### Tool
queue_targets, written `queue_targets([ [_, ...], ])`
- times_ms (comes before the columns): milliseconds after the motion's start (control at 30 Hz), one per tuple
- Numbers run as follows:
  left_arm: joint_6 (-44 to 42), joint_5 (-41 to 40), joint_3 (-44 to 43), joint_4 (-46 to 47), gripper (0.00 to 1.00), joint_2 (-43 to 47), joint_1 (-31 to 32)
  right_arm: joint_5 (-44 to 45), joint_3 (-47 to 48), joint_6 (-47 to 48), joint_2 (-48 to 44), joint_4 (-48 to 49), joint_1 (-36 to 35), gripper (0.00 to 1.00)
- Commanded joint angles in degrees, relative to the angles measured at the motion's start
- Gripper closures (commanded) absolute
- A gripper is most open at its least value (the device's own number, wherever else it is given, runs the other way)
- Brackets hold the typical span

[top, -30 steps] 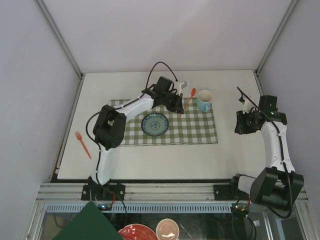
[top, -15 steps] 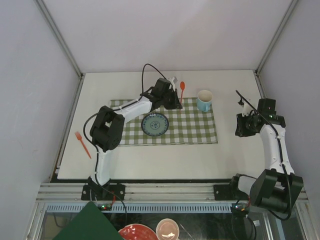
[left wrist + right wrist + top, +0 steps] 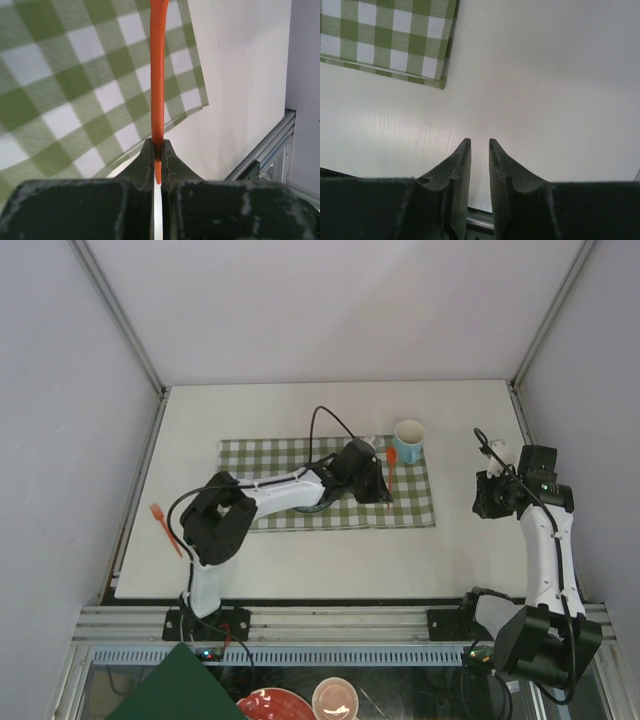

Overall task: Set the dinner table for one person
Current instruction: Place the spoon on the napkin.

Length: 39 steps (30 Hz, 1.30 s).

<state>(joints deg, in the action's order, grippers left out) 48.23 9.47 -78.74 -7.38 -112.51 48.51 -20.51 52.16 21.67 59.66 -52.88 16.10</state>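
An orange spoon (image 3: 391, 462) (image 3: 158, 75) hangs over the right part of the green-and-white checked cloth (image 3: 405, 505), to the right of the plate. My left gripper (image 3: 383, 487) (image 3: 159, 150) is shut on the end of its handle. My left arm covers most of the blue patterned plate (image 3: 303, 508). A light blue cup (image 3: 408, 440) stands at the cloth's far right corner. An orange fork (image 3: 165, 528) lies on the dinner table (image 3: 300, 560) at the left. My right gripper (image 3: 487, 495) (image 3: 479, 142) hovers over bare tabletop right of the cloth, jaws narrowly open with nothing between them.
The table's metal frame edge (image 3: 300, 597) runs along the near side, and white walls close in the other sides. In the right wrist view the cloth's corner (image 3: 390, 40) lies at the upper left, with plain tabletop (image 3: 545, 75) around the fingers.
My left arm has swung the spoon from the cloth's far edge down to the right of the plate. The right gripper has narrowed and drifted slightly toward the near edge.
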Motion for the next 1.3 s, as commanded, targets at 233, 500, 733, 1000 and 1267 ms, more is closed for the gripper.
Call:
queue_targets([
  [233, 5.2, -3.6, 2.9, 2.7, 1.00, -4.7, 0.8, -0.6, 0.4, -0.3, -0.1, 1.8, -0.1, 0.79],
  [500, 3.5, -6.2, -2.1, 1.5, 1.00, -7.0, -1.2, -0.5, 0.3, -0.5, 0.0, 2.2, -0.5, 0.79],
  [733, 3.9, -6.2, -5.4, 1.1, 1.00, -9.5, -3.2, -0.8, 0.3, -0.5, 0.1, 2.1, -0.7, 0.79],
  [1000, 4.8, -4.8, -5.8, 1.2, 1.00, -10.5, -3.0, -0.3, 0.3, -0.8, 0.8, 2.5, -1.5, 0.79],
  [1267, 5.9, -3.8, -4.7, 2.4, 1.00, -10.1, -2.5, -0.2, 0.0, -0.7, 0.5, 2.6, -1.7, 0.79],
])
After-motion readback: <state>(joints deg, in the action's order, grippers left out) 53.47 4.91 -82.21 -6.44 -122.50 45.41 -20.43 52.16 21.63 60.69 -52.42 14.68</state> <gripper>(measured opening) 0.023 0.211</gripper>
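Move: The left hand holds the spoon near the end of its handle, bowl pointing forward. The bare strip of napkin it is meant for lies about 8 cm below the hand, some 4 cm ahead and 1 cm left. The plate is roughly 17 cm to the hand's left and 5 cm ahead; the blue mug stands about 16 cm ahead and 7 cm right. From the right hand that strip is around 25 cm left, 9 cm ahead and 13 cm lower. Lower the left gripper about 6 cm towards the napkin right of the plate, easing slightly back and right first. Then, staying level just above the cloth, carry the spoon forward some 5 cm and a little left, turning it about 10 degrees counter-clockwise. Keep the fingers shut on the handle. ##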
